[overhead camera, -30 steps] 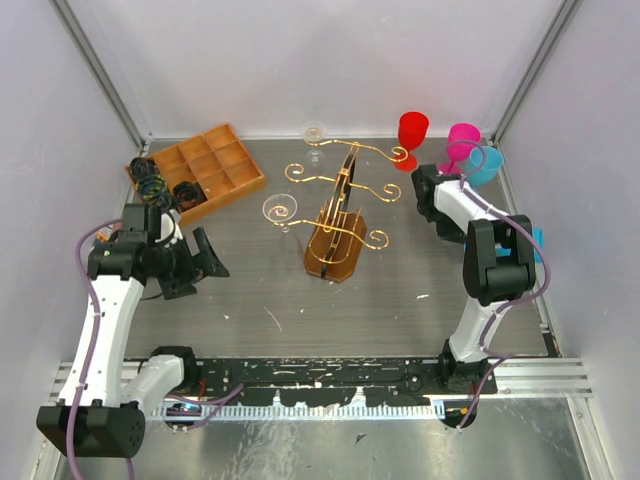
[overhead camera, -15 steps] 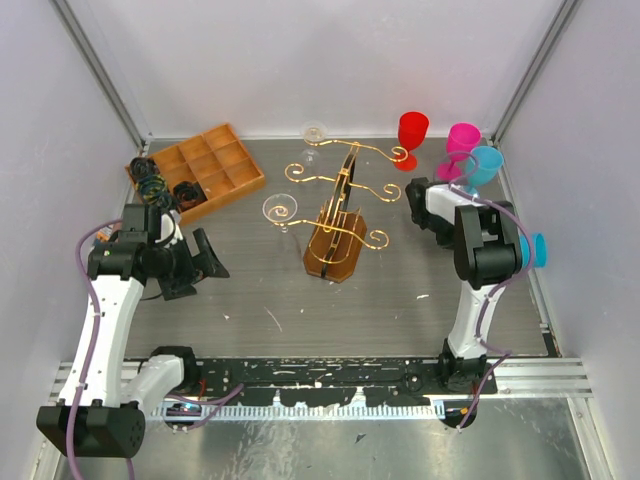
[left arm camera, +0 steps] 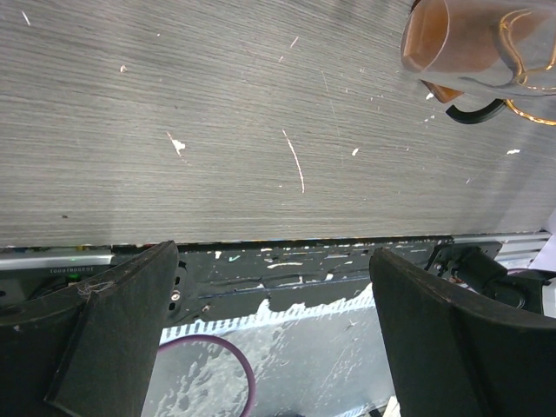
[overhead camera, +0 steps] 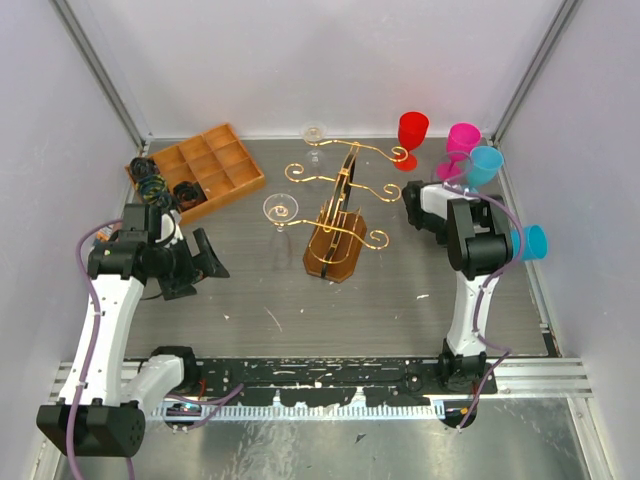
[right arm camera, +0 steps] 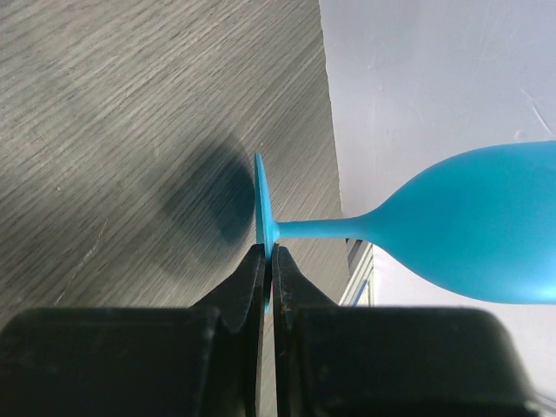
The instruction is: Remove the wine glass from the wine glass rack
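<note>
The gold wire wine glass rack stands mid-table on its amber base; that base also shows at the top right of the left wrist view. My right gripper is shut on the foot of a blue wine glass, held above the table right of the rack, near the right wall. A clear glass sits at a left scroll arm and another at the back. My left gripper hangs open and empty left of the rack.
A red glass and a pink glass stand at the back right, close to another blue one. An orange-brown compartment tray with dark coiled items sits back left. A black rail runs along the near edge.
The right arm's elbow has swung left and its links have rolled, while the blue glass stayed pinched near the right wall. The left arm has not moved.
</note>
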Controlling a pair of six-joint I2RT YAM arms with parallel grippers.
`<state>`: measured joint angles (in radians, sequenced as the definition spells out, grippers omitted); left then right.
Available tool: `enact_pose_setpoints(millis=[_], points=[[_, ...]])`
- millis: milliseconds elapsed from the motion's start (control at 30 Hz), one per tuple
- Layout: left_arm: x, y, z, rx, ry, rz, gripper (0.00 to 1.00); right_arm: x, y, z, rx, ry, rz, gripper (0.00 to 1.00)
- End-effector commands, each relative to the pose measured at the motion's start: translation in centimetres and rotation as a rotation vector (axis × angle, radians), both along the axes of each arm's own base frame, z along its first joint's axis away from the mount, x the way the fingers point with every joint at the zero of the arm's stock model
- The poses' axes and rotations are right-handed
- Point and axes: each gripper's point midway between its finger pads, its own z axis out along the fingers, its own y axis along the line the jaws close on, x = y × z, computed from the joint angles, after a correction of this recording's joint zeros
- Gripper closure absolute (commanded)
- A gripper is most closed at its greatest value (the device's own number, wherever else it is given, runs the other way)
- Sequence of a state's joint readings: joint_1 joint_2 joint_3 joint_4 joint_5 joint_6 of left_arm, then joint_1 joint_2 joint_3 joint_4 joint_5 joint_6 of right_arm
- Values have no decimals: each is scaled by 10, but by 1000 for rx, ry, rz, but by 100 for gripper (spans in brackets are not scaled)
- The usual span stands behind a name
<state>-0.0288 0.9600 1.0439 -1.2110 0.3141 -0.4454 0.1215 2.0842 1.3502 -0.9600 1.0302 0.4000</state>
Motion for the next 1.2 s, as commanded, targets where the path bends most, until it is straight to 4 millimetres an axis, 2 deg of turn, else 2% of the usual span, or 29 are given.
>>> enact_pose_setpoints(millis=[0, 167, 500, 633, 867, 1167], points=[[2, 1, 1, 4, -12, -14, 2, 13, 4, -17, 13, -82, -24, 99], [2, 1, 1, 6, -7, -13, 2, 13, 8, -32, 52, -57, -16, 96], [3, 5, -1, 27, -1, -4, 2, 16, 22, -51, 167, -54, -6, 69], [3, 5, 0, 29, -2, -3, 2, 18, 31, -57, 213, -52, 2, 63], [2, 4, -1, 23, -1, -6, 2, 29, 61, -62, 345, -74, 54, 49], [2, 4, -2, 22, 3, -8, 2, 44, 99, -57, 522, -117, 117, 42]])
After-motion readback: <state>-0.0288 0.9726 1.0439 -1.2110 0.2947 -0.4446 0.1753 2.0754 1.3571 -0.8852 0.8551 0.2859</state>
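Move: The right hand holds the blue wine glass by its foot, bowl up and leaning right; the bare table spot for it is about 4 cm below the hand, 3 cm to its right and level fore and aft. The other blue glass stands roughly 14 cm ahead and 3 cm left of the hand, the pink one about 18 cm ahead and 7 cm left, the red one some 21 cm ahead and 19 cm left. From the left hand, the spot is about 15 cm ahead, 67 cm right and 18 cm below. The right hand, fingers pointing right and slanting down, lowers the blue glass's pinched foot towards the bare table and sinks about 3 cm in all, its fingers starting to part on the way down. Still opening, to a little over half, they let go of the foot while the hand backs off to the left by roughly 4 cm, drifting slightly forward and tipping its fingers some 10 degrees steeper. ##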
